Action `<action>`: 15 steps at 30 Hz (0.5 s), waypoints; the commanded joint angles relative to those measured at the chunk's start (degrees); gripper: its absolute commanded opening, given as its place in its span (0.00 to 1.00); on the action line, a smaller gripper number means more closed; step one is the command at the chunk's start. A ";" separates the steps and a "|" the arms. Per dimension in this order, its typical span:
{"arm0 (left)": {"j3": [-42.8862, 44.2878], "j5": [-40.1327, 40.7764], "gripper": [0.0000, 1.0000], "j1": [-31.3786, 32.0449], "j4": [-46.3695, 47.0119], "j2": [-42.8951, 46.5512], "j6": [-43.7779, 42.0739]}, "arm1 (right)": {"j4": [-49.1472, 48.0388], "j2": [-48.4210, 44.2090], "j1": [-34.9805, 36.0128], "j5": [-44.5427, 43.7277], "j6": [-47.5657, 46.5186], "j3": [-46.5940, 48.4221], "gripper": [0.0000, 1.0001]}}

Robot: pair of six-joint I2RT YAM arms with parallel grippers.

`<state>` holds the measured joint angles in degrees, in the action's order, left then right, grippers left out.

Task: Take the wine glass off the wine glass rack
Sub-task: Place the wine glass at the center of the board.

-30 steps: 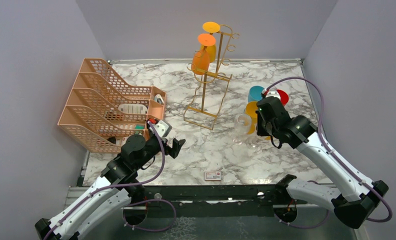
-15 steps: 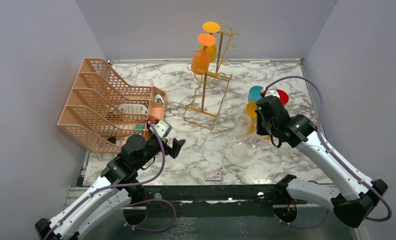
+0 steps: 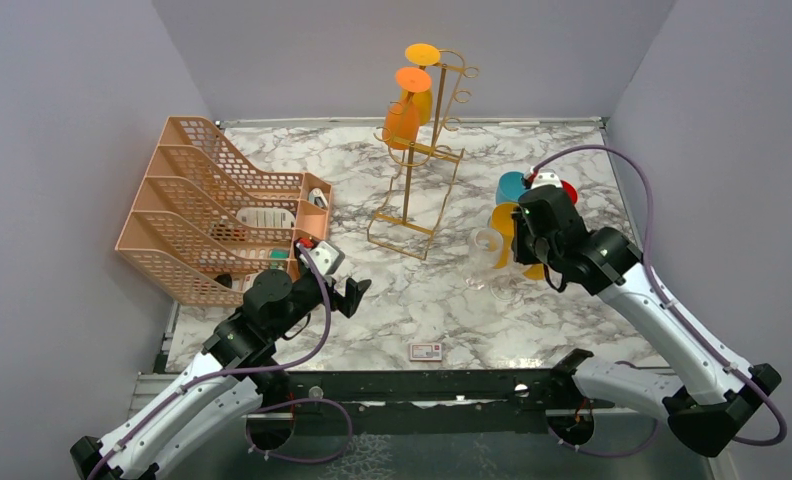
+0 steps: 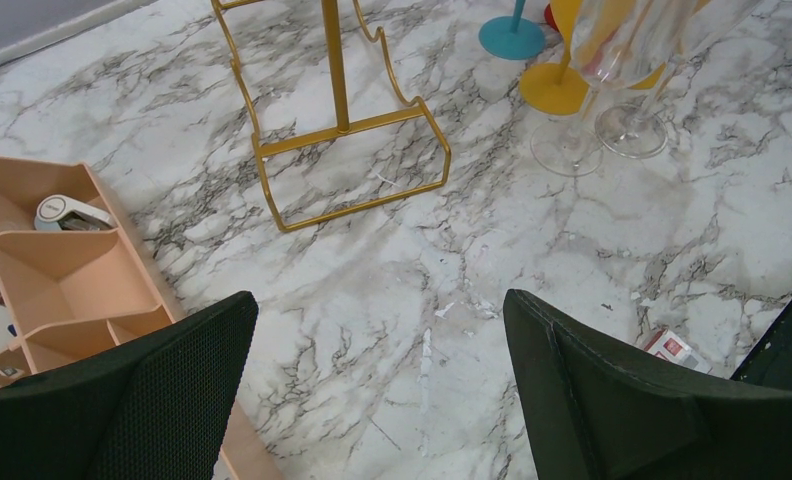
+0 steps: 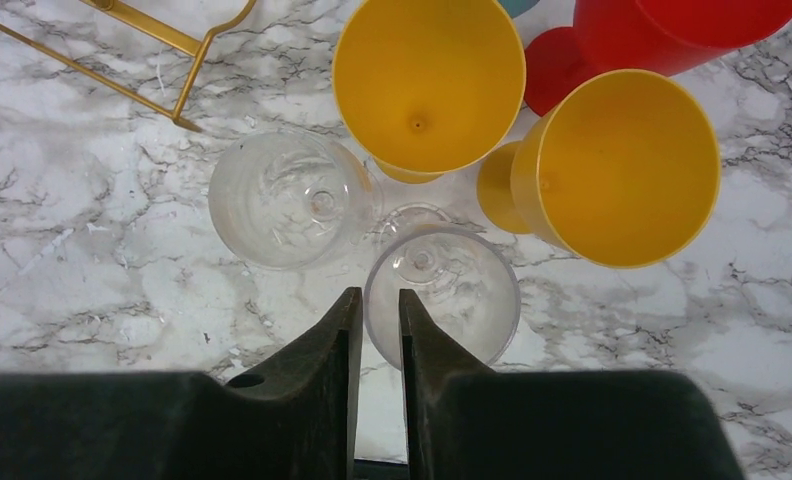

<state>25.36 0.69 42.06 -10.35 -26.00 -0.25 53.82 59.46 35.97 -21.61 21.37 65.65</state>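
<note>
The gold wine glass rack [image 3: 409, 190] stands at the back centre, and its base frame [image 4: 347, 130] lies ahead of my left gripper. Two orange wine glasses [image 3: 402, 120] hang upside down from its upper hooks. A clear wine glass [image 5: 442, 290] stands upright on the marble table, off the rack. My right gripper [image 5: 380, 297] hovers over it with its jaws slightly apart, straddling the near rim, so it is open. My left gripper [image 4: 380, 300] is wide open and holds nothing, high over the marble near the organiser.
A second clear glass [image 5: 287, 200], two yellow glasses [image 5: 427, 80], a red one [image 5: 672, 30] and a teal one [image 3: 512, 185] crowd round the right gripper. A peach mesh organiser [image 3: 212, 210] fills the left side. A small card [image 3: 425, 350] lies near the front edge.
The right gripper's jaws have eased apart around the clear glass's rim, and its wrist has shifted slightly up and right. The left arm has not moved.
</note>
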 commanded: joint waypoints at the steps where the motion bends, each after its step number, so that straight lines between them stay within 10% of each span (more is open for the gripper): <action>1: -0.71 -1.13 0.99 -0.22 1.91 -0.10 -0.63 | -2.47 -2.14 0.23 0.80 -2.09 2.76 0.27; 9: -0.52 -1.13 0.99 -0.23 2.15 -1.07 -0.59 | -10.38 -9.36 0.22 10.13 -4.45 0.53 0.32; 11: -0.30 -1.00 0.99 -0.23 2.15 -1.81 -0.35 | -15.01 -13.24 0.22 16.70 -4.73 -2.60 0.54; 15: 0.59 -0.19 0.99 -0.22 1.80 -3.61 0.48 | -26.53 -21.27 0.22 27.51 -2.74 -10.95 0.64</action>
<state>25.36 0.67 42.06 -9.93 -28.21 -0.25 40.66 44.14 35.94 -7.90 17.91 61.25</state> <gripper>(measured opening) 0.987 0.619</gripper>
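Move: The orange wine glass still hanging on the rack, probably the next to fetch, lies roughly 28 cm ahead of the right hand, 23 cm to its left and 5 cm higher. Upright below that hand, about 12 cm down, are the near clear glass, 1 cm ahead and 2 right, the other clear glass, 4 ahead and 5 left, and a yellow glass straight ahead by 10. From the left hand, the orange glass is some 32 cm ahead, 9 right and 7 up. Up and away from the near clear glass, slowly at first and then quickly, the empty right hand rises about 7 cm, swinging some 3 cm left and easing back slightly late on. Its wrist tips the fingers up towards level, turns counter-clockwise and rolls its left side up, nearly 30 degrees in all, as the slightly parted fingers spread past half open. ##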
